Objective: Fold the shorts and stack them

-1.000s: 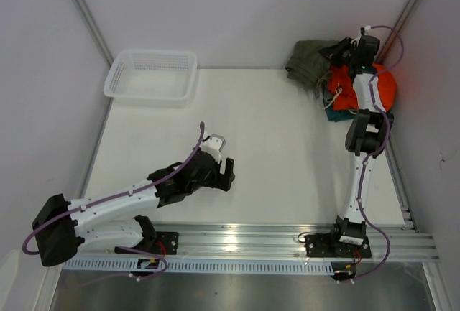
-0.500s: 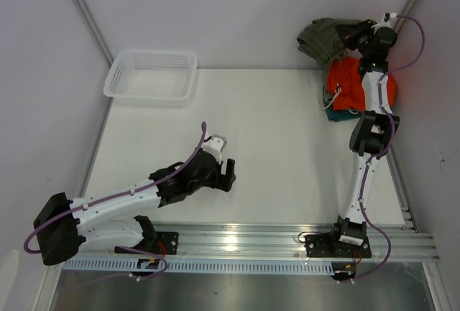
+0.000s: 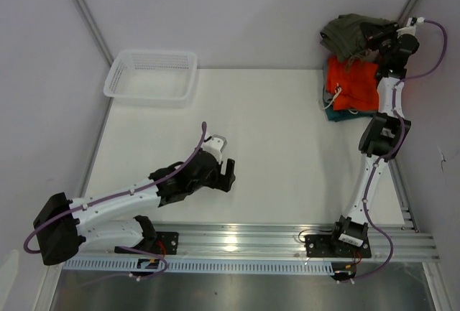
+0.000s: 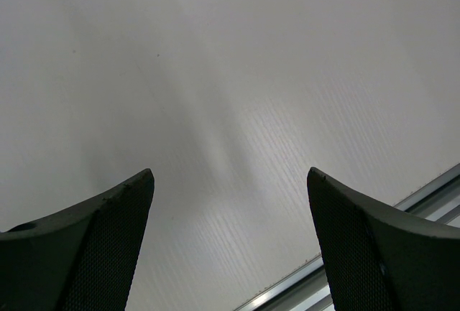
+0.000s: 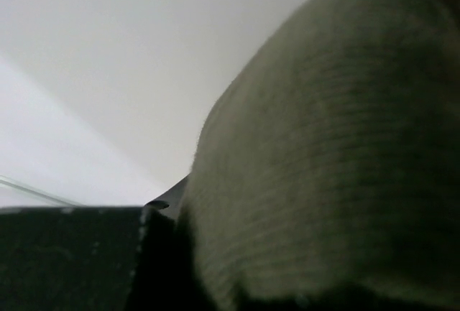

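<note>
The olive-green shorts [image 3: 351, 32] hang bunched in the air at the far right corner, above the table's back edge. My right gripper [image 3: 375, 38] is shut on them, with the arm stretched up and back. In the right wrist view the olive cloth [image 5: 330, 153] fills most of the picture, pressed against one dark finger [image 5: 72, 253]. My left gripper [image 3: 227, 174] rests low over the near middle of the table, open. Its two fingers [image 4: 79, 253] stand wide apart over bare white tabletop, with nothing between them.
Bright orange shorts [image 3: 353, 85] lie on a teal garment [image 3: 335, 114] at the right rear of the table. A white mesh basket [image 3: 152, 75] stands at the back left. An aluminium rail [image 3: 251, 235] runs along the near edge.
My right gripper has carried the olive shorts up and to the right, over the orange pile and toward the back corner. The left arm has stayed put.
</note>
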Controlling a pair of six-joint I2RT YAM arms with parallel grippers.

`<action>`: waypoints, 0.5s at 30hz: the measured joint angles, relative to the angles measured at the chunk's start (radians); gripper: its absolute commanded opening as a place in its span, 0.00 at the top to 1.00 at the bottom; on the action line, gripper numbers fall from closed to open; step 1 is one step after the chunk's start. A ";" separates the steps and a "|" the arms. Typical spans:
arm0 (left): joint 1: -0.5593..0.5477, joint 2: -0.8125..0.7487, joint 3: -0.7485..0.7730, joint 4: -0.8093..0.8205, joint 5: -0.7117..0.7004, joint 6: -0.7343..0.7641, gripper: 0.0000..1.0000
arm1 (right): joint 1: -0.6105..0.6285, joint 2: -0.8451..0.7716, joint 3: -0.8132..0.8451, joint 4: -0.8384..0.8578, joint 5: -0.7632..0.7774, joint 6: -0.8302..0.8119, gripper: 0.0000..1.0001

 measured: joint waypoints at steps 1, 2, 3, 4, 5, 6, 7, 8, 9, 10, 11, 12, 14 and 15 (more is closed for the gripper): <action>0.000 0.001 0.003 0.000 0.000 0.000 0.11 | 0.000 0.000 -0.002 0.009 -0.002 0.001 1.00; 0.000 0.003 0.005 0.000 0.000 0.000 0.11 | 0.000 0.000 -0.010 0.021 -0.003 0.004 1.00; 0.000 0.004 0.008 0.000 0.000 0.000 0.11 | 0.000 -0.007 -0.032 0.043 -0.005 0.007 1.00; 0.000 0.005 0.010 0.000 0.001 0.000 0.11 | 0.000 -0.018 -0.066 0.060 -0.004 0.010 1.00; 0.000 0.006 0.011 0.000 0.001 0.000 0.11 | 0.000 -0.031 -0.103 0.072 0.000 0.015 1.00; 0.000 0.008 0.012 0.000 0.001 0.000 0.11 | 0.000 -0.044 -0.147 0.087 0.005 0.018 1.00; 0.000 0.010 0.013 0.000 0.001 0.000 0.11 | 0.000 -0.062 -0.195 0.097 0.010 0.021 1.00; 0.000 0.012 0.013 0.000 0.001 0.000 0.11 | 0.000 -0.079 -0.240 0.098 0.020 0.022 1.00; 0.000 0.013 0.014 0.000 0.001 0.000 0.11 | 0.000 -0.095 -0.285 0.103 0.035 0.021 1.00; 0.000 0.014 0.015 0.000 0.002 0.000 0.12 | 0.000 -0.117 -0.336 0.109 0.053 0.018 1.00; 0.000 0.014 0.015 0.000 0.002 0.000 0.11 | 0.000 -0.139 -0.385 0.110 0.070 0.012 1.00; 0.000 0.014 0.015 0.000 0.002 0.000 0.11 | -0.001 -0.159 -0.427 0.113 0.087 0.003 1.00; 0.000 0.011 0.015 0.000 0.003 0.000 0.12 | -0.002 -0.190 -0.488 0.128 0.109 -0.010 1.00; 0.000 0.008 0.015 0.000 0.003 0.000 0.11 | -0.002 -0.209 -0.525 0.148 0.122 -0.013 1.00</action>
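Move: In the right gripper, nearly shut, the folded green shorts are already held, high above the red shorts on the stack. The stack's middle lies about 6 cm back, 4 cm to the left and some 24 cm below that hand; the teal shorts under it show about 8 cm back, 4 cm left, and its white drawstring roughly 12 cm back and 12 cm left. From the left hand the red shorts are some 44 cm ahead and 45 cm to the right. Lowering the held green shorts towards the red stack, the right hand sinks about 7 cm while easing back some 2 cm, after barely moving at first and slowing at the end. The wrist tips nose-down by about 10 degrees and turns slightly clockwise; the nearly shut fingers keep their pinch on the cloth. ##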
